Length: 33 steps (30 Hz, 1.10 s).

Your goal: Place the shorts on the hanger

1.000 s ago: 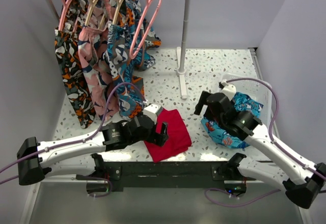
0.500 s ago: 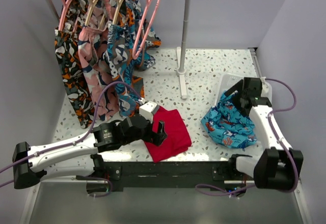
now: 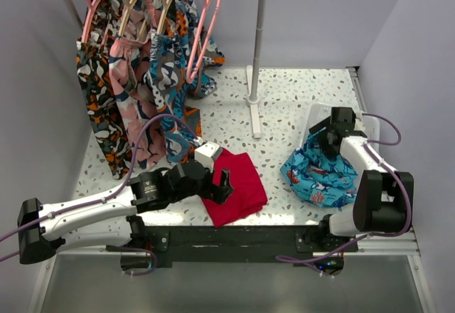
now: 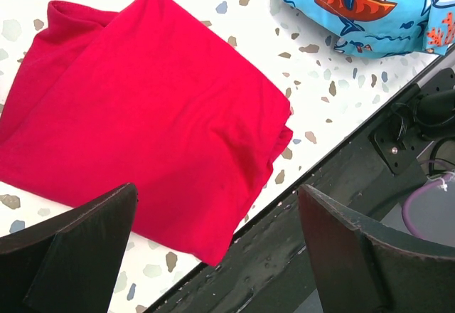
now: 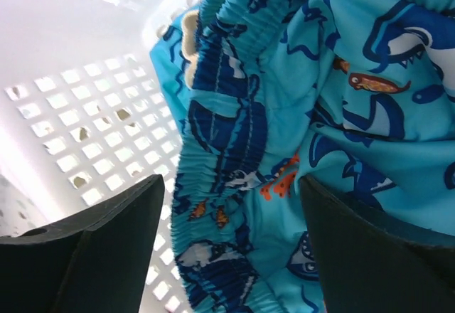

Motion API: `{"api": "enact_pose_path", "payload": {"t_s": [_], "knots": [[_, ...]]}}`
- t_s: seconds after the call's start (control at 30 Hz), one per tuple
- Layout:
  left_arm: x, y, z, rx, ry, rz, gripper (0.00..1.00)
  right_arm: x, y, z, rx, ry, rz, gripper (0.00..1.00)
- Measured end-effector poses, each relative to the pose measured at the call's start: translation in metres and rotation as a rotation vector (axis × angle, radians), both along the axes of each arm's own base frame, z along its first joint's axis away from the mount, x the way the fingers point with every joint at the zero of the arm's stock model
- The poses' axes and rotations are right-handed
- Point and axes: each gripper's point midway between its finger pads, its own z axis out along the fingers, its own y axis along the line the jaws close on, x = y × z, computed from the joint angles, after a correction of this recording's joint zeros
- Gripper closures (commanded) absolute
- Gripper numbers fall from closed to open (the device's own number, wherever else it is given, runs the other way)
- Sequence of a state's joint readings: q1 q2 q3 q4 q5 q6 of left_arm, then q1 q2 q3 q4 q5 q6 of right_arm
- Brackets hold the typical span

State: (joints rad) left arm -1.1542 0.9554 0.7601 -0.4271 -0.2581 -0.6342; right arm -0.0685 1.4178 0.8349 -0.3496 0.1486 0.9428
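The shorts (image 3: 318,176), bright turquoise with a shark print, lie crumpled at the right of the table. My right gripper (image 3: 328,138) is at their far edge, open. In the right wrist view its jaws straddle the gathered elastic waistband (image 5: 227,135) of the shorts (image 5: 370,99), fabric between them but not clamped. The pink hanger (image 3: 204,32) hangs bare on the rail at the back left. My left gripper (image 3: 222,182) hovers open over a red cloth (image 3: 238,185); in the left wrist view nothing lies between the fingers of the left gripper (image 4: 217,192).
A white perforated basket (image 3: 315,117) stands behind the shorts, its wall (image 5: 78,114) beside my right fingers. Several patterned shorts (image 3: 135,85) hang on wooden hangers on the rail. The rack's post (image 3: 259,43) rises mid-table. The black front rail (image 4: 341,185) runs under the left gripper.
The right arm has swung from across the shorts to the back right and come down on their waistband by the basket. The left arm drew back slightly, then held still.
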Motion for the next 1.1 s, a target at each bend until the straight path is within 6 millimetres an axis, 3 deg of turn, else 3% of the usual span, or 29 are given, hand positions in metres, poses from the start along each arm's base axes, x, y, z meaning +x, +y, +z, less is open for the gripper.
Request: {"api": "enact_pose_path", "payload": {"t_s": [0.07, 0.17, 0.3, 0.37, 0.53, 0.67, 0.9, 1.1], "knots": [[0.0, 0.0, -0.001, 0.004, 0.001, 0.0, 0.0, 0.003, -0.001, 0.002, -0.005, -0.014, 0.003, 1.0], [0.001, 0.0, -0.003, 0.012, 0.004, 0.002, 0.0, 0.002, -0.003, 0.009, -0.02, -0.028, 0.002, 1.0], [0.002, 0.001, -0.002, 0.011, -0.002, 0.01, 0.0, -0.004, -0.005, 0.045, -0.053, -0.082, 0.028, 1.0], [0.003, 0.002, 0.0, 0.005, -0.01, 0.017, 0.0, -0.004, -0.004, 0.078, -0.07, -0.147, 0.047, 1.0], [0.007, 0.003, 0.023, -0.037, -0.046, 0.037, 0.0, -0.01, 0.007, 0.204, -0.105, -0.424, 0.145, 1.0], [0.012, 0.002, 0.053, -0.098, -0.09, 0.049, 0.0, -0.027, 0.03, 0.304, -0.098, -0.655, 0.27, 1.0], [0.018, 0.005, 0.089, -0.148, -0.146, 0.074, 0.0, -0.051, 0.064, 0.406, -0.043, -0.846, 0.44, 1.0], [0.019, 0.014, 0.111, -0.168, -0.185, 0.088, 0.0, -0.064, 0.096, 0.478, 0.063, -1.005, 0.585, 1.0]]}}
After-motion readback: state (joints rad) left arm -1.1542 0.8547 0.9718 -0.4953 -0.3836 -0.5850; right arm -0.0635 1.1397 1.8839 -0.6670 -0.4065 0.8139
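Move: The right hand is down in the white basket, open around the waistband at the far end of the blue shorts, whose middle lies about 12 cm back, 2 cm left and 4 cm below. The basket's middle is some 6 cm back, 5 cm right and 4 cm lower; the rack's foot lies about 25 cm left and 9 cm ahead. From the empty left hand, the shorts are roughly 32 cm right and 1 cm ahead, with the red cloth 3 cm back and 2 cm right, both some 15 cm below. The right fingers finish closing on the waistband and the hand hauls the shorts up out of the basket by nearly 50 cm, drifting about 10 cm left and a little back late in the lift, while its wrist tips up from pointing steeply down to about level and swings counter-clockwise to face forward-left. The open left hand, touching nothing, rises about 11 cm away from the red cloth, its fingers tilting slightly up. ##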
